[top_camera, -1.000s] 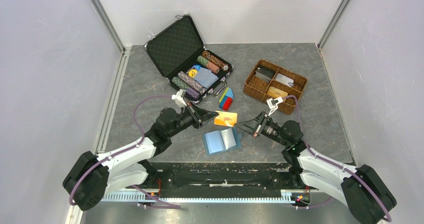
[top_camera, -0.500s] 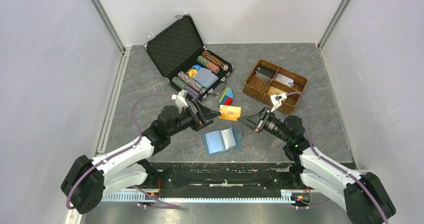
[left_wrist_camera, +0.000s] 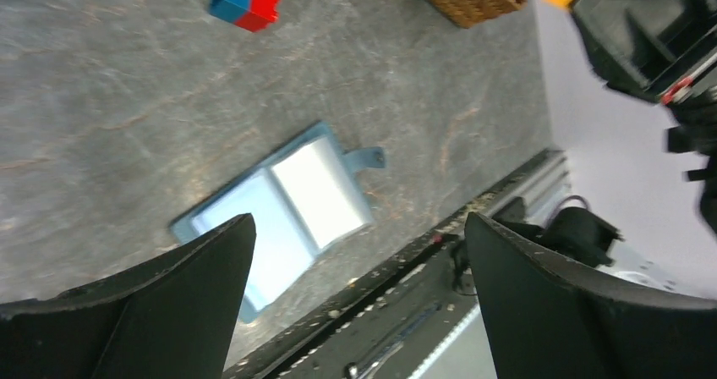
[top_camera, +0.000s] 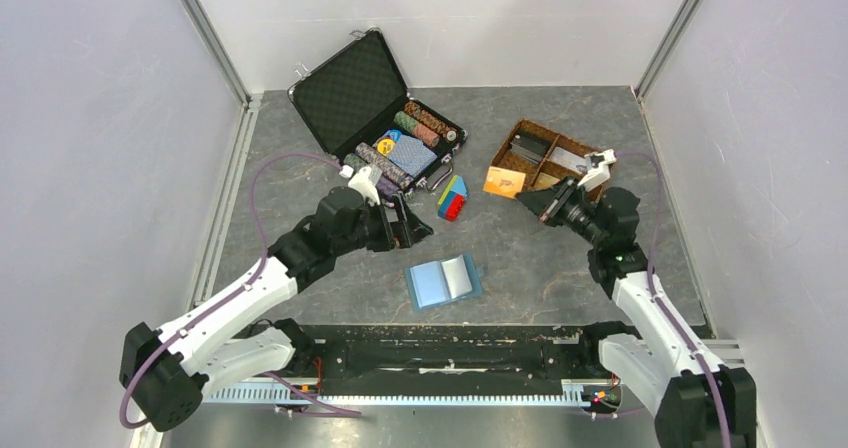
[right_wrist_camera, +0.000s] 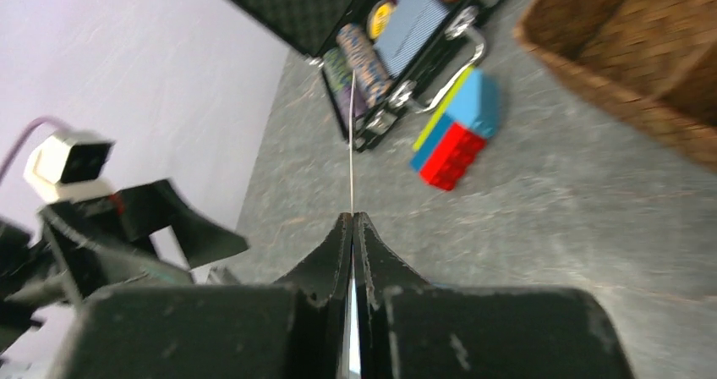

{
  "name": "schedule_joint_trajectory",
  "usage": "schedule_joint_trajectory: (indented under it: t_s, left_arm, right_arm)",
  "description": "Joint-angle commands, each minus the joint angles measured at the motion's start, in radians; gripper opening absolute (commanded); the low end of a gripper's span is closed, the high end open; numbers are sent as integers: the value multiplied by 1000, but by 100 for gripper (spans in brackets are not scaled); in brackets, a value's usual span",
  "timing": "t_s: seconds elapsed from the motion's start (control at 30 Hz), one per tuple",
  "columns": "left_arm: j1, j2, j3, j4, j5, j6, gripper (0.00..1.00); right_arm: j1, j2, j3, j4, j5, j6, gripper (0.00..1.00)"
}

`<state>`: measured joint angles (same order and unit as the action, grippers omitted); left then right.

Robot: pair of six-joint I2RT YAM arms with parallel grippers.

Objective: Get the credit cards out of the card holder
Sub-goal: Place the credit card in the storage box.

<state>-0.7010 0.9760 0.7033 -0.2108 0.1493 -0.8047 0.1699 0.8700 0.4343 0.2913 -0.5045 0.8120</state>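
Observation:
The card holder (top_camera: 443, 281) lies open and flat on the table, light blue with a pale panel on its right half; the left wrist view looks down on the card holder (left_wrist_camera: 287, 210). An orange-yellow credit card (top_camera: 505, 181) hangs in the air beside the wicker tray, and my right gripper (top_camera: 530, 200) is shut on it. In the right wrist view the credit card (right_wrist_camera: 352, 142) is a thin edge-on line rising from the shut right gripper (right_wrist_camera: 353, 218). My left gripper (top_camera: 410, 223) stands wide open and empty, up and left of the holder; nothing sits between the jaws of the left gripper (left_wrist_camera: 359, 218).
A brown wicker tray (top_camera: 590, 173) with cards in its compartments stands at the right. An open black chip case (top_camera: 350, 93) sits at the back left. Coloured toy bricks (top_camera: 452, 198) lie between them. The table's near edge and rail run just below the holder.
My left gripper let go of the orange card, opened wide and drew back left. My right gripper carried the card up and to the right, to the wicker tray's near corner.

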Motion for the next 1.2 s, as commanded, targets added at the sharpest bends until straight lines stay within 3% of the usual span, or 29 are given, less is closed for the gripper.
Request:
schedule_joint_trajectory:
  t_s: [0.0,0.2,0.33,0.57,1.17]
  left_arm:
    - [0,-20,117,-242,-139,243,100]
    - [0,-5,251,-416,-179,329,100]
    - [0,-26,274,-425,-197,403,100]
    - [0,-36,222,-390,-238,483,100]
    - [0,-40,220,-398,-274,504,100]
  right_arm:
    - [-127,30,106,-166,-53,-135,0]
    - [-274,78,161,-319,-34,-210,0]
    - [-330,106,177,-348,-10,-235,0]
    - [-376,211,219,-340,11,-250,0]
    - [-422,372,235,-172,10,-147,0]
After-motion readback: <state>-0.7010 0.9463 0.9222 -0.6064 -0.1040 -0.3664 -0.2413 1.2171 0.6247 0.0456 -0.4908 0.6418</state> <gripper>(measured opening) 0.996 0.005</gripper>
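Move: The right hand already holds an orange card. The orange-card compartment of the storage box lies about 16 cm ahead, 14 cm to its right and 18 cm below. From this hand, the white cards are some 24 cm ahead and 17 cm right, the dark cards 28 cm ahead and 7 cm right, and the toy bricks 15 cm ahead and 13 cm left, all similarly low. From the left hand, the orange-card compartment is roughly 23 cm ahead, 32 cm right and 16 cm below. Right hand swings the held card about 14 cm right, forward and down towards orange cards; left retreats leftward. ##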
